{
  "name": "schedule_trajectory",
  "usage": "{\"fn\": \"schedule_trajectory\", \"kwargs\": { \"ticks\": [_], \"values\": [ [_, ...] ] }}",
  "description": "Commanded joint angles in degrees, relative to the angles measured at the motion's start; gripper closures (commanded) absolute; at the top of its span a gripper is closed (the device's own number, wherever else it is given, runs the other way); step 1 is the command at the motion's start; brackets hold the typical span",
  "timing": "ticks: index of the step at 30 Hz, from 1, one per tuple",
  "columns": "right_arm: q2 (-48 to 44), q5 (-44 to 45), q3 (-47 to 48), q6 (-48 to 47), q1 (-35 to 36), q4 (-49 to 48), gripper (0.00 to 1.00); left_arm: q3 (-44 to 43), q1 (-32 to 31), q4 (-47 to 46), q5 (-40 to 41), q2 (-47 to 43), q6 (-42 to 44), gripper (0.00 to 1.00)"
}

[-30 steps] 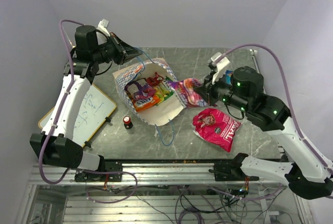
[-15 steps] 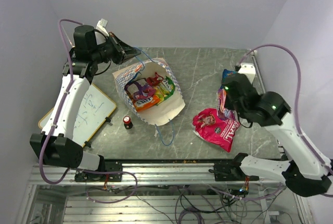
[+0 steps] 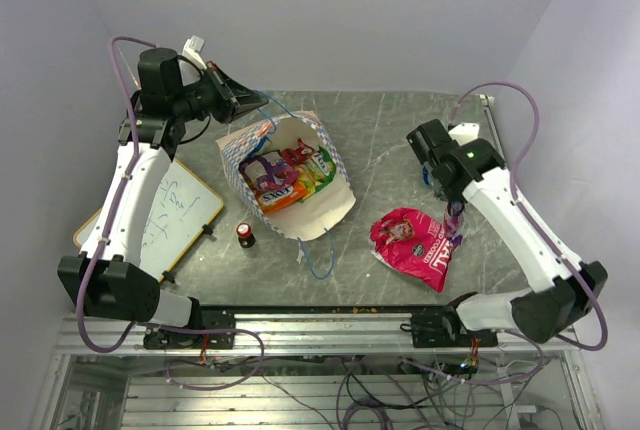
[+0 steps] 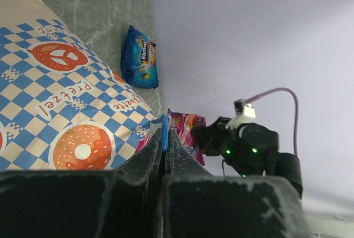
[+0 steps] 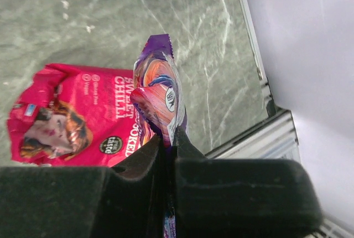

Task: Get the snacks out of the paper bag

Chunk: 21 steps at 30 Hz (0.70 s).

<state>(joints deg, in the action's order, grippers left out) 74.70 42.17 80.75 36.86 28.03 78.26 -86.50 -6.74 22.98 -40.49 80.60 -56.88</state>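
The paper bag (image 3: 322, 212) lies open at mid-table with several snacks (image 3: 283, 175) inside, purple-white, green and orange. My left gripper (image 3: 255, 102) at the back left is shut on the bag's blue cord handle (image 4: 164, 124), beside the bag's checkered side (image 4: 55, 99). My right gripper (image 5: 170, 141) points down near the table's right side, shut on a purple packet (image 5: 157, 83) that hangs over a pink packet (image 5: 66, 116) lying flat (image 3: 415, 247). A blue packet (image 4: 139, 58) lies further back on the table.
A wood-framed whiteboard (image 3: 165, 212) lies at the left. A small red-and-white bottle (image 3: 244, 233) stands in front of the bag. The table's metal edge rail (image 5: 260, 133) runs close to my right gripper, with the wall just beyond.
My right arm has carried the purple packet from the bag's mouth to the right and turned downward over the pink packet. The left gripper has kept still on the handle.
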Motion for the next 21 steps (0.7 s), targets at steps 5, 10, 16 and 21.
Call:
{"fn": "schedule_trajectory", "kwargs": {
  "ticks": [5,10,16,21],
  "values": [
    [2.5,1.0,-6.3,4.6,-2.1,1.0,1.00,0.1,1.2,-1.0,-2.7,0.6,1.1,0.93],
    [6.2,-1.4,-8.4,7.5,-2.1,0.7,1.00,-0.2,1.2,-2.0,-3.4,1.7,0.4,0.93],
    [16.3,-2.3,-8.6,13.9,1.6,-0.2,1.00,-2.4,1.3,-2.0,-3.6,3.3,0.3,0.93],
    [22.5,-7.9,-9.4,14.2,6.3,-9.2,1.00,-2.7,1.3,-1.4,-3.5,3.5,0.6,0.93]
  ]
}}
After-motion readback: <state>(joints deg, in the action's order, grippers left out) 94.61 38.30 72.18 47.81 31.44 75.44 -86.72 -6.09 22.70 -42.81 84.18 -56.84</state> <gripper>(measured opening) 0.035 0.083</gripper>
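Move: The red snack bag, over which I'm taking the purple packet in my right fingers, lies about 22 cm below this hand, its middle some 8 cm to the left and 3 cm back. The blue snack bag lies roughly 20 cm ahead and 3 cm to the right, equally low. From my left hand the red bag is about 42 cm to the right, 15 cm back and 37 cm down. I lower the purple packet in my right fingers about 12 cm onto the right-hand part of the red snack bag, pausing briefly a third of the way down, then bearing some 4 cm left near the end. The wrist tips the fingers nearly 20 degrees more downward, and they stay shut on the packet. My left hand keeps its pinch on the paper bag's blue handle, sinking about 2 cm. ##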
